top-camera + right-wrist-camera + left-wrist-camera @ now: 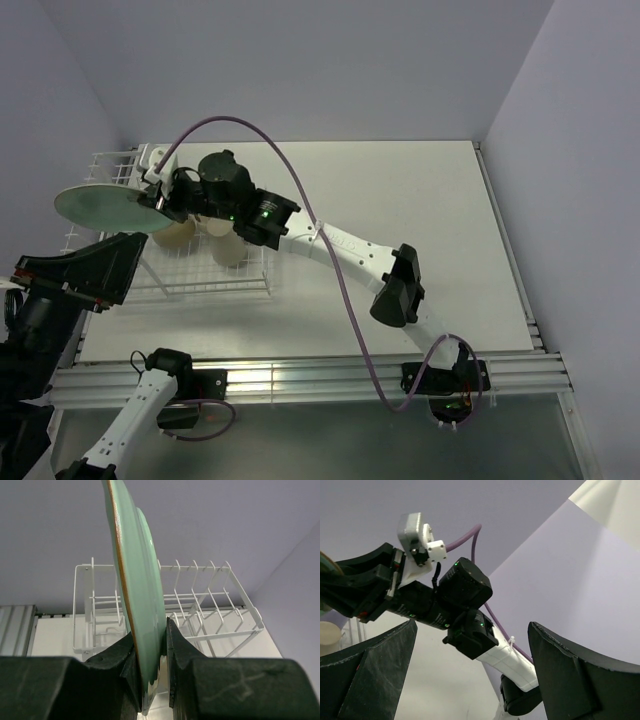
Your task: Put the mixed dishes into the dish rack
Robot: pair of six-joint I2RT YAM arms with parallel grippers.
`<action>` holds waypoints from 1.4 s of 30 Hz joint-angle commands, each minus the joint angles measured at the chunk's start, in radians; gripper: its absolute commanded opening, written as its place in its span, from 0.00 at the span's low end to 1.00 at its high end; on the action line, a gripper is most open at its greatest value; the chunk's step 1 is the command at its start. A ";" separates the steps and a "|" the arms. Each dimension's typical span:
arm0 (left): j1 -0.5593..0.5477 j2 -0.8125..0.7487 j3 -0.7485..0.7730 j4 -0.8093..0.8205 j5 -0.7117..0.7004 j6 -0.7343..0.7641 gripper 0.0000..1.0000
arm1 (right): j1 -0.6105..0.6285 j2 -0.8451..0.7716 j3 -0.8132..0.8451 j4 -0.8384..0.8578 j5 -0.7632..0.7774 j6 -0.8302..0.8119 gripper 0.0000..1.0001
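My right gripper point(152, 200) point(150, 641) is shut on the rim of the pale green plate point(100, 207) point(139, 595), holding it in the air over the left end of the white wire dish rack point(200, 285) point(210, 605). In the right wrist view the plate stands edge-on between the fingers, with the rack's upright tines behind it. Two cream vessels point(228, 250) point(178, 233) sit in the rack under the right wrist. My left gripper point(120, 268) point(472, 625) hangs open and empty just left of the rack, higher than the right one.
The right arm point(350, 255) point(465, 610) stretches across the table from the near right, with its purple cable point(300, 190) looping above. A metal rail point(300, 375) runs along the near table edge. Walls close in behind and on both sides.
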 commanded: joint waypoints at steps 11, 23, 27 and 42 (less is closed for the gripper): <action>0.004 -0.032 0.009 0.047 0.052 -0.065 0.99 | 0.021 0.085 0.147 0.336 0.069 -0.081 0.00; 0.007 -0.057 -0.043 0.082 0.070 -0.089 0.99 | 0.034 0.138 0.163 0.424 0.080 -0.084 0.00; 0.007 -0.060 -0.066 0.106 0.087 -0.100 0.99 | 0.042 0.162 0.176 0.447 0.084 -0.068 0.00; 0.009 -0.072 -0.054 0.076 0.078 -0.119 0.99 | 0.073 0.213 0.184 0.496 0.132 -0.065 0.00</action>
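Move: My right hand already holds the green plate on edge by its rim. The rack's plate slots have their middle about 15 cm to its left, some 9 cm ahead and roughly 20 cm below. The bowl in the rack sits about 13 cm ahead, 6 cm left and 33 cm down; the brown cup about 10 cm ahead, 7 cm right, equally low. From my idle left hand, those slots lie roughly 26 cm ahead, 20 cm left and 32 cm below. I carry the green plate farther left with my right hand, about 7 cm, over the raised plate slots of the rack, sinking about 4 cm on the way. I keep the pinch on the rim, fingers still pointing left, and let the fingertips tip up by nearly 10 degrees. ##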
